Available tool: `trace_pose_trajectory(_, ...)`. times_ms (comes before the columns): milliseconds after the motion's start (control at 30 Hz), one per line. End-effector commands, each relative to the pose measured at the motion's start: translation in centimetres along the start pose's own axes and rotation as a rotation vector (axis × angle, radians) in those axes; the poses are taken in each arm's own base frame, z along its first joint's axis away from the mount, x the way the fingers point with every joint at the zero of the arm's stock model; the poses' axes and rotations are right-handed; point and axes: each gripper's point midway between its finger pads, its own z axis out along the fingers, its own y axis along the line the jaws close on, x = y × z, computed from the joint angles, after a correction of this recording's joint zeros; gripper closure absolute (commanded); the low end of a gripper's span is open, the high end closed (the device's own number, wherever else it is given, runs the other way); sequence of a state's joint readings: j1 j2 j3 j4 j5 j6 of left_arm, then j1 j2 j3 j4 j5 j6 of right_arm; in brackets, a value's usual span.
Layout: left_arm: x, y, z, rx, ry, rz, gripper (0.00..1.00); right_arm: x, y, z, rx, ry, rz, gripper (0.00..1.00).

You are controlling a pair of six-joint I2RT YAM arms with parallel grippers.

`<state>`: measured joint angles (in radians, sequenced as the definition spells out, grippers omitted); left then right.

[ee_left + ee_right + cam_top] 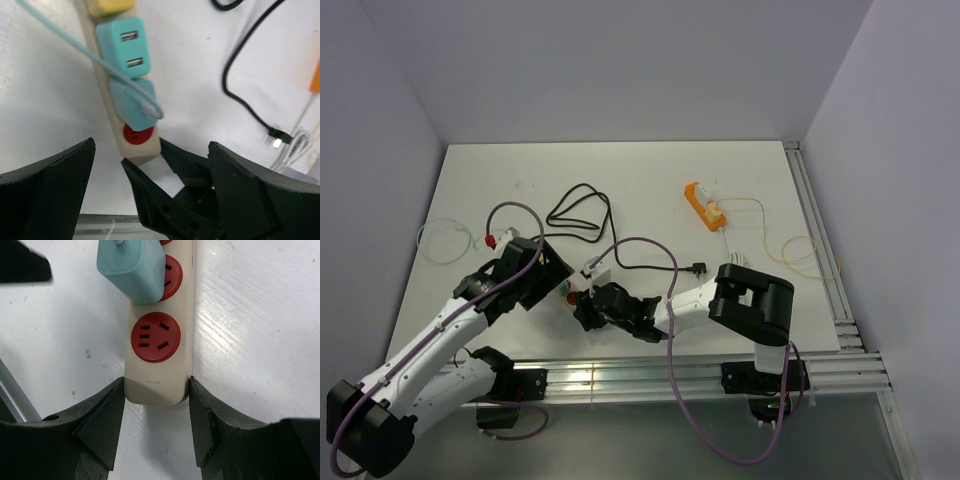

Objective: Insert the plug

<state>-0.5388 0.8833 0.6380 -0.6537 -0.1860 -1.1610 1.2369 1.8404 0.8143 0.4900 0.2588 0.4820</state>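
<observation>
A beige power strip [159, 375] with red sockets lies on the white table, and my right gripper [156, 385] is shut on its near end. A teal plug [132, 267] sits in the second socket, just beyond the free red socket [156, 337]. In the left wrist view the same teal plug [132, 100], with its pale cable, is seated in the strip [145, 150] below a teal USB adapter [122, 47]. My left gripper [152, 145] hangs open above that end of the strip, holding nothing. From above, both grippers meet at the strip [594, 268].
A black cable [582, 210] loops across the middle of the table, its plug end [698, 266] lying near the right arm. An orange block [705, 207] with a yellow cable sits at the back right. A thin green cable ring [445, 240] lies at the left.
</observation>
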Motion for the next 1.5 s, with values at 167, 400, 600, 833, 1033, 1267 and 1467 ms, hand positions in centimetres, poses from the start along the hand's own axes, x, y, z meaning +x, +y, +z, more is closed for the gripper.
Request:
trace_pose_trajectory(167, -4.5, -2.6, -4.0, 0.058, -0.084, 0.047, 0.01, 2.8, -4.6, -0.8, 0.175, 0.104, -0.036, 1.0)
trace_pose_trajectory(400, -9.6, -2.1, -7.1, 0.007, -0.232, 0.016, 0.01, 1.3, -3.2, -0.9, 0.129, 0.099, -0.034, 0.51)
trace_pose_trajectory(600, -11.8, -2.3, -9.4, 0.018, -0.315, -0.002, 0.0, -4.0, -1.9, -2.2, 0.093, 0.037, -0.023, 0.01)
trace_pose_trajectory(833, -11.0, -3.8, -9.5, 0.123, -0.281, -0.008, 0.0, -11.0, -2.9, -6.4, 0.073, -0.086, 0.089, 0.0)
trace_pose_trajectory(1033, -10.2, -5.1, -9.4, 0.25, -0.272, -0.027, 0.01, -12.6, -7.4, -9.6, 0.162, -0.147, 0.201, 0.0)
trace_pose_trajectory(1267, -8.5, -7.2, -6.8, 0.369, -0.176, -0.025, 0.01, -10.8, -12.1, -11.8, 0.227, -0.152, 0.373, 0.0)
trace_pose_trajectory(1467, -6.4, -10.1, -5.0, 0.577, -0.057, -0.056, 0.0, -8.5, -13.6, -13.5, 0.207, -0.176, 0.463, 0.0)
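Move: The black plug on its cable lies about 27 cm to the right of my right hand and 12 cm ahead, at nearly the same height; the white cable bundle is some 10 cm right of that plug and 3 cm nearer. My right fingers still hold the power strip's near end, with its free socket about 4 cm ahead and 2 cm left, and the teal plug about 8 cm ahead and 5 cm left. From my left hand the black plug lies roughly 31 cm right, 9 cm ahead and 9 cm below. After a brief hold I open my right fingers wide and let go of the power strip's end, then arc up and over to the right and somewhat forward, dipping at the end, about 17 cm right towards the black plug, turning some 25 degrees clockwise. My open, empty left hand rises about 12 cm, swinging left away from the teal plug, then comes back right and forward, sinking slightly, its fingers tipping up. ##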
